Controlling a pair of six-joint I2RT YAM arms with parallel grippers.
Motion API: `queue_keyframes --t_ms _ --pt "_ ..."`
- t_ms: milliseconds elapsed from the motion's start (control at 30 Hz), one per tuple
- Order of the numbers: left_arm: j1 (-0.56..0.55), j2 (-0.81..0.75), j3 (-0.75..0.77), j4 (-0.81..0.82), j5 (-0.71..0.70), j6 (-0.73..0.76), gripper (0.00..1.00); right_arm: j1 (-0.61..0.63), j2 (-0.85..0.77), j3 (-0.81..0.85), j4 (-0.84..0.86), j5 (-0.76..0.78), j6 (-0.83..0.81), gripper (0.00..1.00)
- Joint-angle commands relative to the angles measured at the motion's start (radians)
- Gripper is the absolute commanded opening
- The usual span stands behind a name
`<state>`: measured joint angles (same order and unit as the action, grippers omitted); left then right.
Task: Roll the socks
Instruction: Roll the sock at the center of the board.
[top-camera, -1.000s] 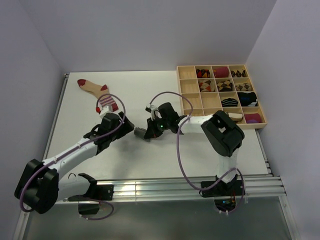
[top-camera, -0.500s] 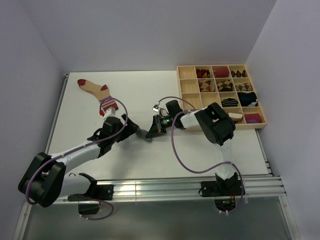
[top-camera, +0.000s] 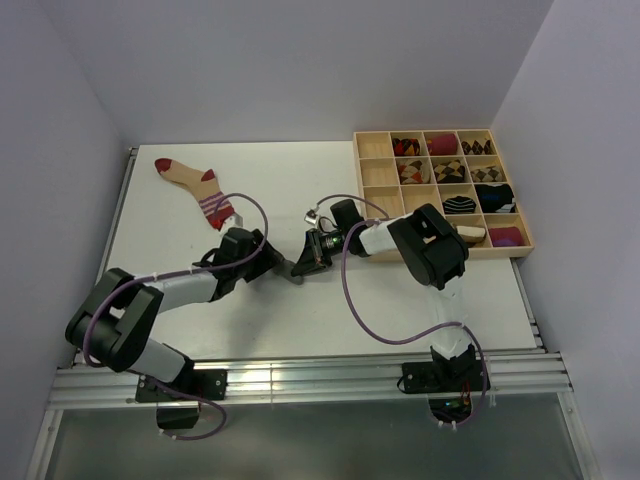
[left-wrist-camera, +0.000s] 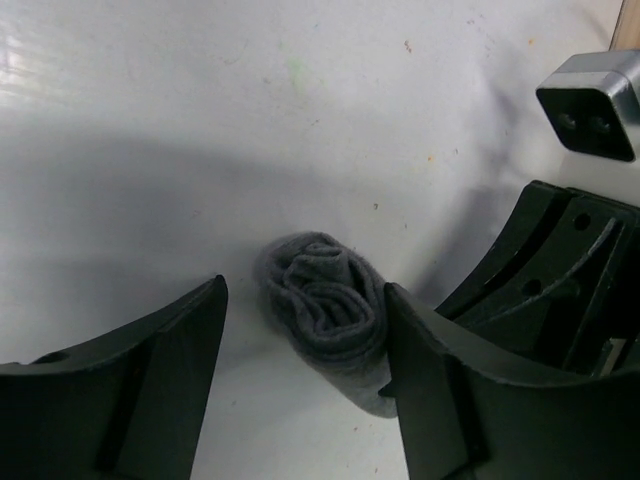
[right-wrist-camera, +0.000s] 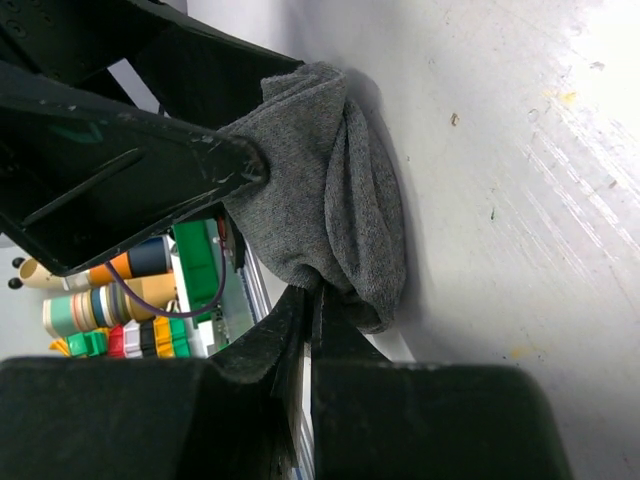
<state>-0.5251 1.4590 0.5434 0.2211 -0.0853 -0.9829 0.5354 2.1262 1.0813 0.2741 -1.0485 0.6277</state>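
A plain grey sock (left-wrist-camera: 325, 310), rolled into a tight bundle, lies on the white table (top-camera: 180, 230). My left gripper (left-wrist-camera: 303, 295) is open around the roll: its right finger (left-wrist-camera: 440, 390) touches the roll and the left finger stands apart from it. My right gripper (right-wrist-camera: 315, 295) is shut on the loose edge of the grey sock (right-wrist-camera: 320, 190). In the top view the grey sock (top-camera: 288, 268) sits between the left gripper (top-camera: 268, 258) and the right gripper (top-camera: 305, 262). A beige sock (top-camera: 192, 180) with dark-red toe, heel and striped cuff lies flat at the back left.
A wooden compartment tray (top-camera: 356, 190) with several rolled sock bundles stands at the back right. The right arm's elbow (top-camera: 430, 250) hangs in front of it. White walls close off the left, back and right sides. A metal rail (top-camera: 300, 375) runs along the near edge.
My left arm has swung right, bringing its jaws around the grey roll, and the jaws have narrowed. The right gripper has shifted slightly with the sock edge still in it.
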Motion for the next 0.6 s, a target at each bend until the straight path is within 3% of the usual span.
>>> queue_keyframes --t_ms 0,100,400,500,567 --pt "-0.009 0.047 0.044 0.015 0.019 -0.013 0.68 -0.006 0.032 0.011 -0.047 0.054 -0.003 0.0" --pt "-0.013 0.084 0.059 -0.008 0.019 -0.019 0.6 -0.005 0.032 0.017 -0.062 0.064 -0.006 0.0" --pt "-0.018 0.144 0.108 -0.129 -0.005 -0.017 0.21 -0.003 -0.053 0.008 -0.115 0.154 -0.083 0.0" --pt "-0.018 0.17 0.157 -0.218 -0.001 -0.004 0.09 0.005 -0.144 -0.035 -0.098 0.234 -0.128 0.14" --pt "-0.019 0.181 0.182 -0.284 -0.007 0.007 0.08 0.014 -0.196 -0.07 -0.092 0.31 -0.176 0.26"
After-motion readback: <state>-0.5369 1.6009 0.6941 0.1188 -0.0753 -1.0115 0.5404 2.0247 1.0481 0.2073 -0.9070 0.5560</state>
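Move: The grey sock, partly rolled, lies just off the left fingertips, its middle about 3 cm to that hand's right, 1 cm ahead and 2 cm lower. From the left hand, the striped sock lies some 20 cm ahead and 17 cm to the left, while the divided box's near-left compartment is roughly 28 cm to the right and 6 cm ahead. The right hand already pinches the grey sock, whose middle is about 2 cm to its left and 1 cm ahead, at its height. The grey roll's left end gets pinched by the left hand, which eases about 2 cm right and as much forward while sinking 1 cm, its fingers closing from wide apart onto the cloth. The right hand, pointing left, keeps its pinch almost still, then at the end loosens its fingers slightly and starts shifting forward, up and right by under 1 cm each. ##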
